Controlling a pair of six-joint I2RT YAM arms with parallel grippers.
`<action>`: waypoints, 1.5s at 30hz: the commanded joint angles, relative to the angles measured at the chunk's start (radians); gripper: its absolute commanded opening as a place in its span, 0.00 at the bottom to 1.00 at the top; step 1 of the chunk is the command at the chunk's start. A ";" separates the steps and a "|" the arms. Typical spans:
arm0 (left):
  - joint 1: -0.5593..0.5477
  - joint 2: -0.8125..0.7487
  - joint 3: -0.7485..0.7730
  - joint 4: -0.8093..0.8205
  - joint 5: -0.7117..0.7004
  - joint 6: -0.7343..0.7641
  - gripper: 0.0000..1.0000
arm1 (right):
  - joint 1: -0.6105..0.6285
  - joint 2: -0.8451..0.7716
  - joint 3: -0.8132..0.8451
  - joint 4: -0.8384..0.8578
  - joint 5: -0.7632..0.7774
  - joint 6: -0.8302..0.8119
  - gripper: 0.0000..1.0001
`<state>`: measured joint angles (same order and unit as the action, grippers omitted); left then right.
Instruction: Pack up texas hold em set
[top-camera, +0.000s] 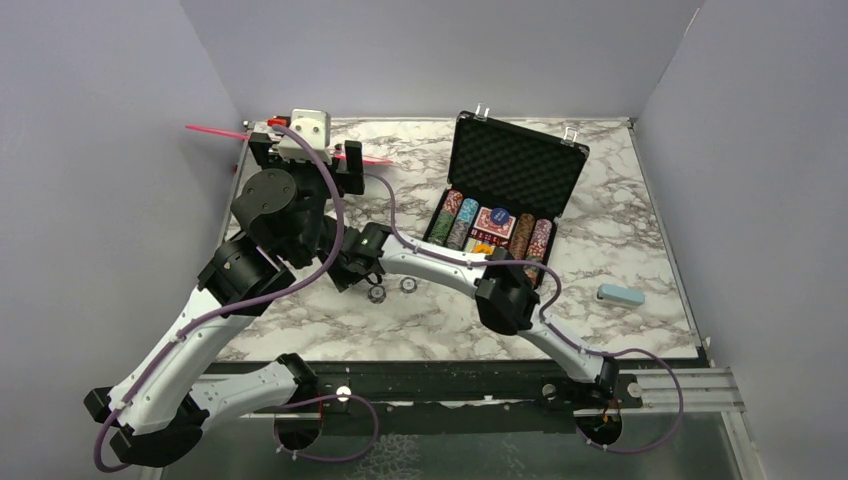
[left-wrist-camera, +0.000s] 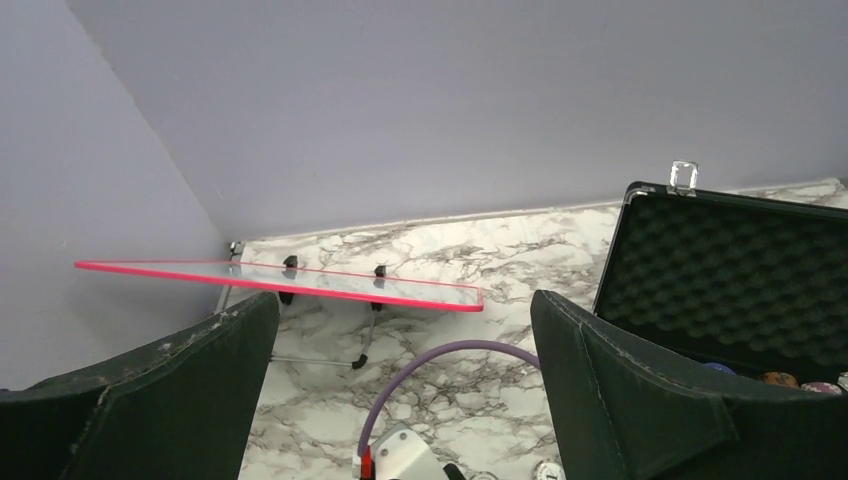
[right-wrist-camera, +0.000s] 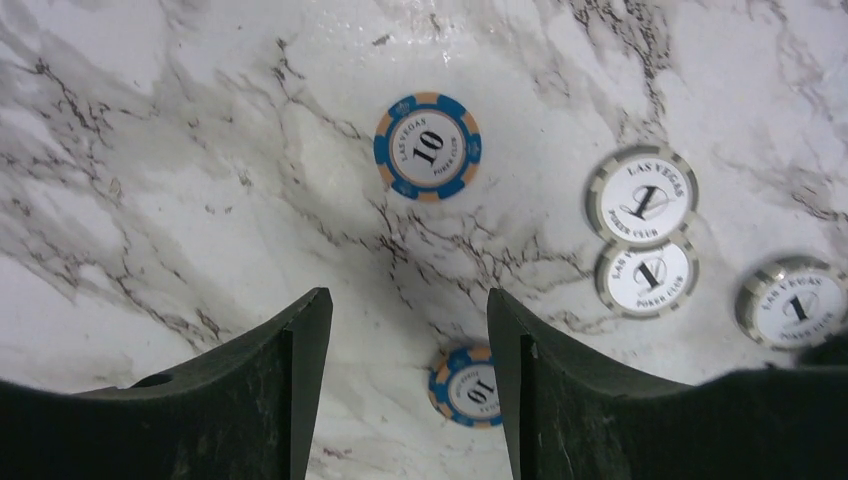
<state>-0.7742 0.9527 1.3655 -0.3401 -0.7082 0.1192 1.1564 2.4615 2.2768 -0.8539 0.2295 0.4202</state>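
Note:
The texas hold em set's black briefcase (top-camera: 470, 215) stands open at the back middle, its foam lid (top-camera: 515, 165) upright and rows of chips (top-camera: 490, 230) inside. Loose chips (top-camera: 377, 293) lie on the marble left of it. In the right wrist view there are a blue 10 chip (right-wrist-camera: 428, 147) and three white 1 chips (right-wrist-camera: 641, 195). My right gripper (right-wrist-camera: 408, 300) hovers open over a second, slightly blurred blue 10 chip (right-wrist-camera: 465, 386) close to its right finger. My left gripper (left-wrist-camera: 400, 305) is raised at the back left, open, holding nothing.
A pink strip on wire legs (left-wrist-camera: 280, 280) stands in the back left corner, just ahead of the left gripper. A light-blue block (top-camera: 620, 294) lies right of the case. A purple cable (left-wrist-camera: 430, 365) arcs below the left fingers. Walls enclose the table on three sides.

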 joint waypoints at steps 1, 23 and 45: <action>0.000 0.004 0.046 -0.007 -0.034 0.024 0.99 | -0.011 0.090 0.052 0.052 -0.008 0.035 0.62; 0.000 0.008 0.069 -0.032 -0.043 0.031 0.99 | -0.054 0.239 0.170 0.122 0.058 0.197 0.53; 0.000 -0.004 0.059 -0.032 -0.022 0.001 0.99 | 0.006 0.187 0.126 0.082 -0.109 -0.018 0.39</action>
<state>-0.7742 0.9642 1.4006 -0.3691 -0.7277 0.1349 1.1305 2.6583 2.4493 -0.6632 0.1886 0.4770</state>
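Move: The blue-and-orange 10 chip lies flat on the marble about 3 cm ahead of the right hand and 6 cm to its left, some 4 cm down. At the same depth, the other 10 chip is about 2 cm back and 1 cm right of that hand; the touching 1 chips are about 6 cm ahead, 3 cm right; the 1 chip stack is about 7 cm ahead, 9 cm right. From the idle left hand, the 10 chip is almost straight below, some 43 cm. To the 10 chip comes the open right hand, first dipping about 3 cm to just over the table, then sweeping level forward and left, away from the other 10 chip. Having gone about 5 cm forward, it keeps edging left and draws back some 2 cm, fingers narrowing by about a third around the chip, its left side tipped up about 10 degrees. ##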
